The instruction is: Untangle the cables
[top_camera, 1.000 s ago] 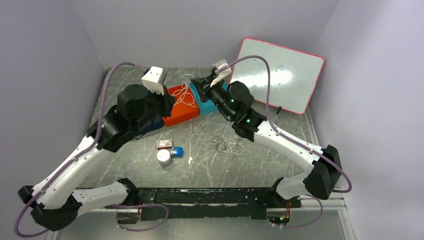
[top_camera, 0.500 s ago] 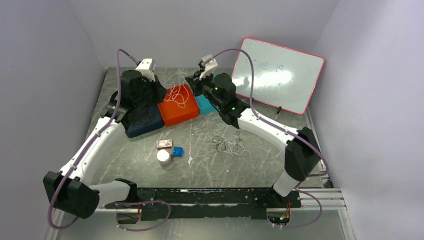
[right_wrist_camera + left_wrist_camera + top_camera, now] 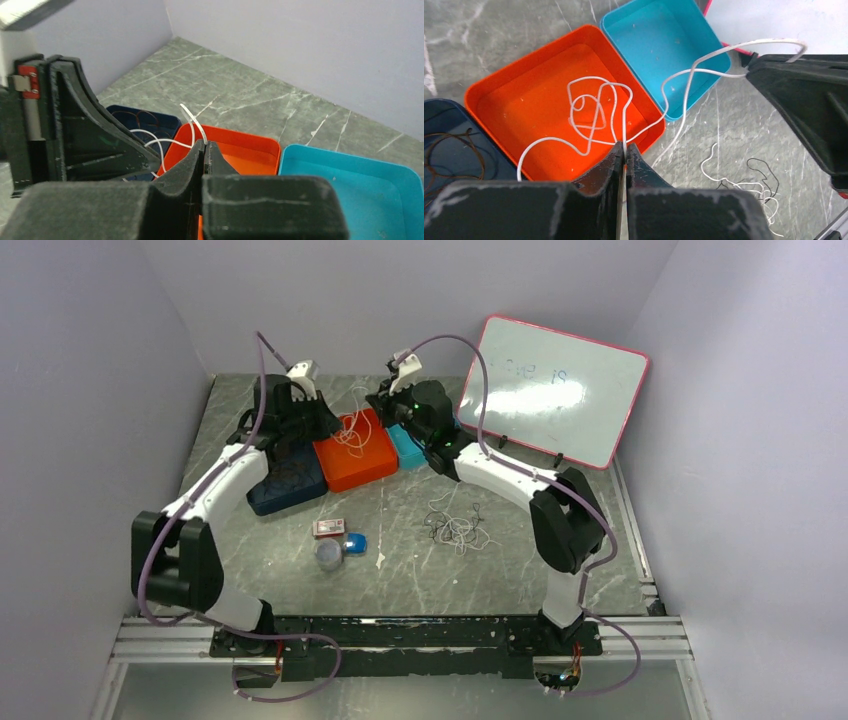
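A white cable hangs between my two grippers over the orange tray at the back of the table. My left gripper is shut on it; in the left wrist view the white cable rises from the pinched fingertips of the left gripper, loops inside the orange tray and runs right to the right gripper. My right gripper is shut on the white cable near its end. A tangle of white and dark cables lies on the table at centre right.
A teal tray sits right of the orange one, and a navy tray holding a thin brown cable sits to its left. A whiteboard leans at the back right. A small box, a blue item and a cylinder sit mid-table.
Both arms have stretched toward the back of the table and come down over the orange tray. The white cable they hold now droops into that tray.
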Robot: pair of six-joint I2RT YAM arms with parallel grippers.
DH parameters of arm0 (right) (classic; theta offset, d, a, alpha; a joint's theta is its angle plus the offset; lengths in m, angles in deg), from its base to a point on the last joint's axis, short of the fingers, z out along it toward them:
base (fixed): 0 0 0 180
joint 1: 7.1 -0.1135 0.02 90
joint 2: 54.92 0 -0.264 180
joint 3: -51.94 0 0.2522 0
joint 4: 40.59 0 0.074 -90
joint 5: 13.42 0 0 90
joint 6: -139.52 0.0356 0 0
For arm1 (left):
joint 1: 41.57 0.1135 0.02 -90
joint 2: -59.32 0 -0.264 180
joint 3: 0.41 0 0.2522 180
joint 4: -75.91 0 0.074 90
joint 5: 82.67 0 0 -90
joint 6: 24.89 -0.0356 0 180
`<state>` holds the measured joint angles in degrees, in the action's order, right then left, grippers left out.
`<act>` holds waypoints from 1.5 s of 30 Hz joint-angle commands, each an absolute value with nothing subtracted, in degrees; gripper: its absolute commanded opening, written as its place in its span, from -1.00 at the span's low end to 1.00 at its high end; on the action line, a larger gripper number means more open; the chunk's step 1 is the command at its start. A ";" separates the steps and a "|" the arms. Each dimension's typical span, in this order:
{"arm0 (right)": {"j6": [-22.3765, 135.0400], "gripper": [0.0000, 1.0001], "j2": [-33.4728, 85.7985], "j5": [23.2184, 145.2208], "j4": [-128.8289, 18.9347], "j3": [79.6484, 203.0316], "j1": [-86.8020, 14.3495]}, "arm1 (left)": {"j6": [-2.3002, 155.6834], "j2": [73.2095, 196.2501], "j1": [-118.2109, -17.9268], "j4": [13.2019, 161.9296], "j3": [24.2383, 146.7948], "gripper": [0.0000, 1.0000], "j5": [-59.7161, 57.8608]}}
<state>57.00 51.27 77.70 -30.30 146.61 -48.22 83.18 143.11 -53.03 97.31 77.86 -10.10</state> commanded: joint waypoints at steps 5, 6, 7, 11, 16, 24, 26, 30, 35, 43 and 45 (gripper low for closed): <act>58.09 -1.00 54.54 77.83 -27.97 146.36 -46.12 | 84.21 152.27 -52.28 92.08 78.81 -0.86 -13.47; 58.30 -1.00 54.93 78.23 -28.03 146.27 -45.86 | 84.38 153.44 -52.09 91.48 78.75 -0.86 -13.83; 58.49 -1.00 55.36 78.54 -28.06 146.22 -45.72 | 84.55 154.58 -51.93 91.16 78.97 -0.86 -14.19; 59.00 -1.00 57.09 79.73 -28.66 146.45 -45.32 | 84.43 158.90 -51.67 91.40 81.42 -0.80 -15.20; 59.00 -1.00 59.05 80.75 -29.37 147.23 -45.26 | 83.54 161.35 -51.50 93.50 84.46 -0.46 -14.47; 59.42 -1.00 61.65 78.10 -30.86 149.25 -45.17 | 83.40 158.03 -48.84 97.21 85.85 0.06 -9.33; 59.58 -1.00 62.70 78.28 -31.12 150.08 -45.17 | 83.14 156.80 -48.02 98.26 86.38 0.11 -8.97; 59.93 -1.00 64.91 80.28 -32.44 152.53 -45.15 | 82.59 152.26 -47.29 99.63 86.18 0.16 -8.19; 59.89 -1.00 69.11 85.13 -35.09 156.78 -45.25 | 81.75 143.69 -47.28 101.67 83.89 0.21 -7.42; 57.41 -0.98 78.20 89.06 -43.80 166.23 -46.23 | 82.41 129.97 -47.28 105.40 74.92 0.19 -9.76; 56.97 -0.96 80.74 89.34 -46.46 168.41 -46.54 | 82.88 126.90 -47.28 106.55 72.67 0.19 -10.25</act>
<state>58.64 76.78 87.21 -39.83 164.36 -45.86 82.70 131.09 -47.39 102.31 76.57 -8.57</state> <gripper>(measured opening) 0.012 0.596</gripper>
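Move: Both grippers hold the white cable, which dangles over the orange box. The box's middle lies about 9 cm ahead of the left gripper, 3 cm to its right and some 19 cm below; from the right gripper it is roughly 6 cm ahead, 4 cm left and 25 cm below. From the left gripper, the navy box is about 4 cm ahead and 13 cm left; from the right gripper, the turquoise box is 11 cm ahead and 11 cm right. Lower the left gripper about 10 cm towards the orange box, easing forward, and open it a bit over halfway to let go of the white cable; then lift it about 16 cm, drawing left and back clear of the box. Meanwhile sink the right gripper some 16 cm, drifting forward and finally left over the box, tipping its fingers down while it keeps its pinch. ##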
